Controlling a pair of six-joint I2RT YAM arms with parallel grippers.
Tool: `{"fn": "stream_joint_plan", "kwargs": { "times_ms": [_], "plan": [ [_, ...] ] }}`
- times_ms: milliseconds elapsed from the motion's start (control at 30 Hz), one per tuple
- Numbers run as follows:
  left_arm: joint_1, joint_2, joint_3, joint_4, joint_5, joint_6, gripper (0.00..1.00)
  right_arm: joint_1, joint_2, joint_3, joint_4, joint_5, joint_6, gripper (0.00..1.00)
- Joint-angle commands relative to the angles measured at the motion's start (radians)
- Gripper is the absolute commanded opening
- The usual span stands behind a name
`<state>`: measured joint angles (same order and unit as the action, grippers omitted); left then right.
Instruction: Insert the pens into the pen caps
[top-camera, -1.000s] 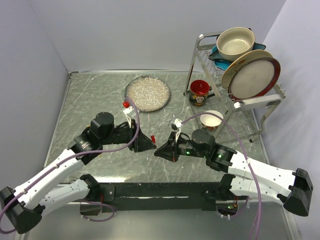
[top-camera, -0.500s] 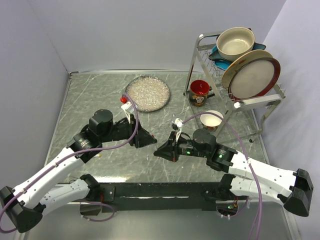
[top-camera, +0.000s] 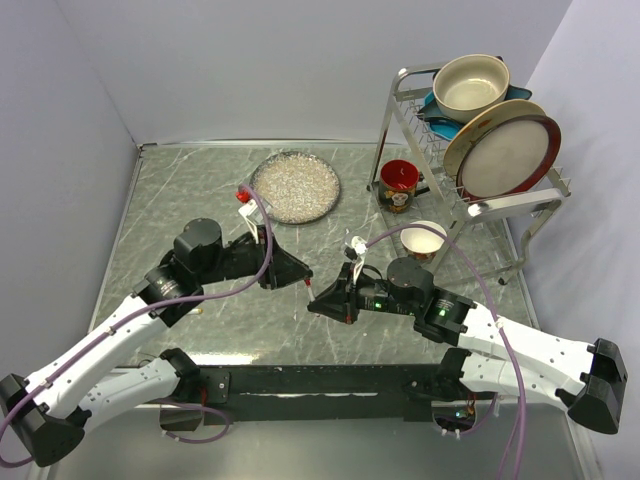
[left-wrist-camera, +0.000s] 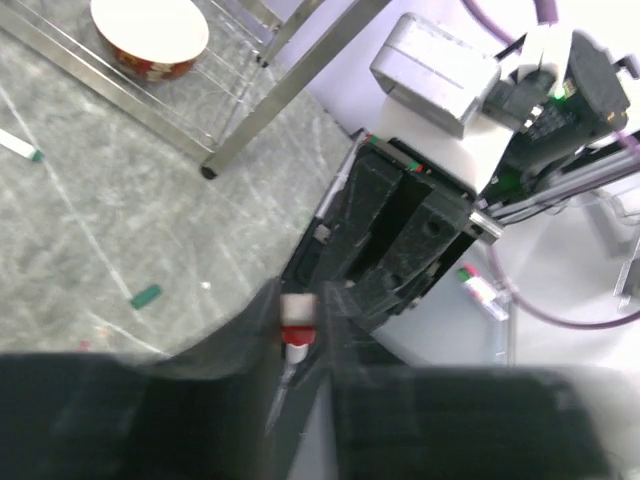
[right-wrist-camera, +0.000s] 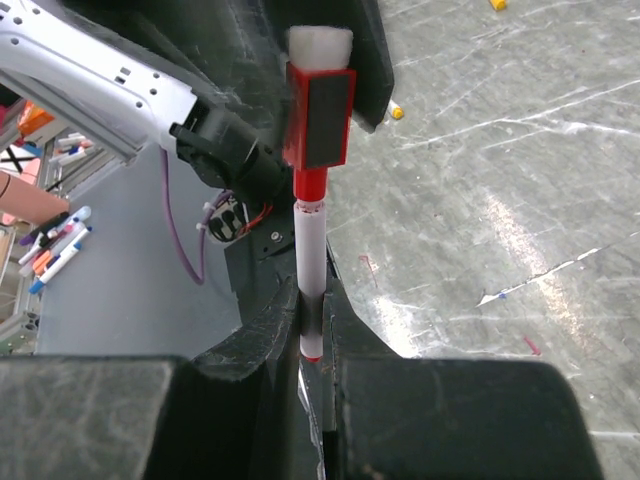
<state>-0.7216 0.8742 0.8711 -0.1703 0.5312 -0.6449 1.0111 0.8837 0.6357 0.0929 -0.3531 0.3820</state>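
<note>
My right gripper (right-wrist-camera: 313, 300) is shut on the lower end of a white pen (right-wrist-camera: 310, 245) that points away from it. A red pen cap (right-wrist-camera: 320, 110) with a white end sits on the pen's far end. That red cap (left-wrist-camera: 297, 322) lies between the fingers of my left gripper (left-wrist-camera: 297, 300), which press on both its sides. In the top view the two grippers meet tip to tip at mid-table, left (top-camera: 300, 278) and right (top-camera: 318, 298). A green cap (left-wrist-camera: 146, 296) and a green-tipped pen (left-wrist-camera: 18, 145) lie on the table. An orange cap (right-wrist-camera: 397, 112) lies beyond the grippers.
A glittery round plate (top-camera: 294, 186) lies at the back of the table. A wire dish rack (top-camera: 470, 130) with a bowl and plates stands at the back right. A red mug (top-camera: 399, 185) and a small bowl (top-camera: 423, 238) stand on its lower level.
My left gripper has risen slightly and its jaws have narrowed onto the red cap. The right gripper has stayed in place, still holding the pen.
</note>
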Motion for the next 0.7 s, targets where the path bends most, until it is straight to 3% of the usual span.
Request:
{"fn": "stream_joint_plan", "kwargs": {
  "times_ms": [0, 67, 400, 667],
  "plan": [
    [-0.001, -0.011, -0.018, 0.078, 0.073, -0.013, 0.07, 0.001, -0.023, 0.019, 0.064, 0.005, 0.023, 0.00],
    [-0.002, -0.021, -0.050, 0.094, 0.087, -0.025, 0.01, 0.001, -0.029, 0.022, 0.080, 0.031, 0.040, 0.00],
    [-0.004, -0.084, -0.230, 0.267, 0.150, -0.146, 0.01, 0.000, -0.040, 0.116, 0.169, 0.206, 0.071, 0.00],
    [-0.053, -0.083, -0.264, 0.250, 0.127, -0.162, 0.01, -0.003, 0.003, 0.268, 0.176, 0.270, 0.037, 0.00]
  ]
}}
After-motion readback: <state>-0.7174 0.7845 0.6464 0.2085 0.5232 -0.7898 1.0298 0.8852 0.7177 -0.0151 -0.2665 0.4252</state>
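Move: The pen's red cap is already on the pen, its white end between the left fingers and its middle about 1 cm below and 1 cm right of the left hand. From the right hand, which holds the lower barrel, the cap is some 5 cm above and 3 cm ahead. On the table far below the right hand, the green cap lies about 6 cm ahead and 8 cm right, the loose pen 25 cm ahead and 10 cm right. Shut the half-open left fingers on the white end of the capped pen and pinch it, then keep that hand nearly in place while rolling it so its fingertips tip up about 10 degrees. Hold the barrel in the right fingers throughout, and at the very end bring the right hand up about 1.5 cm towards the left, which rises about half a centimetre. ##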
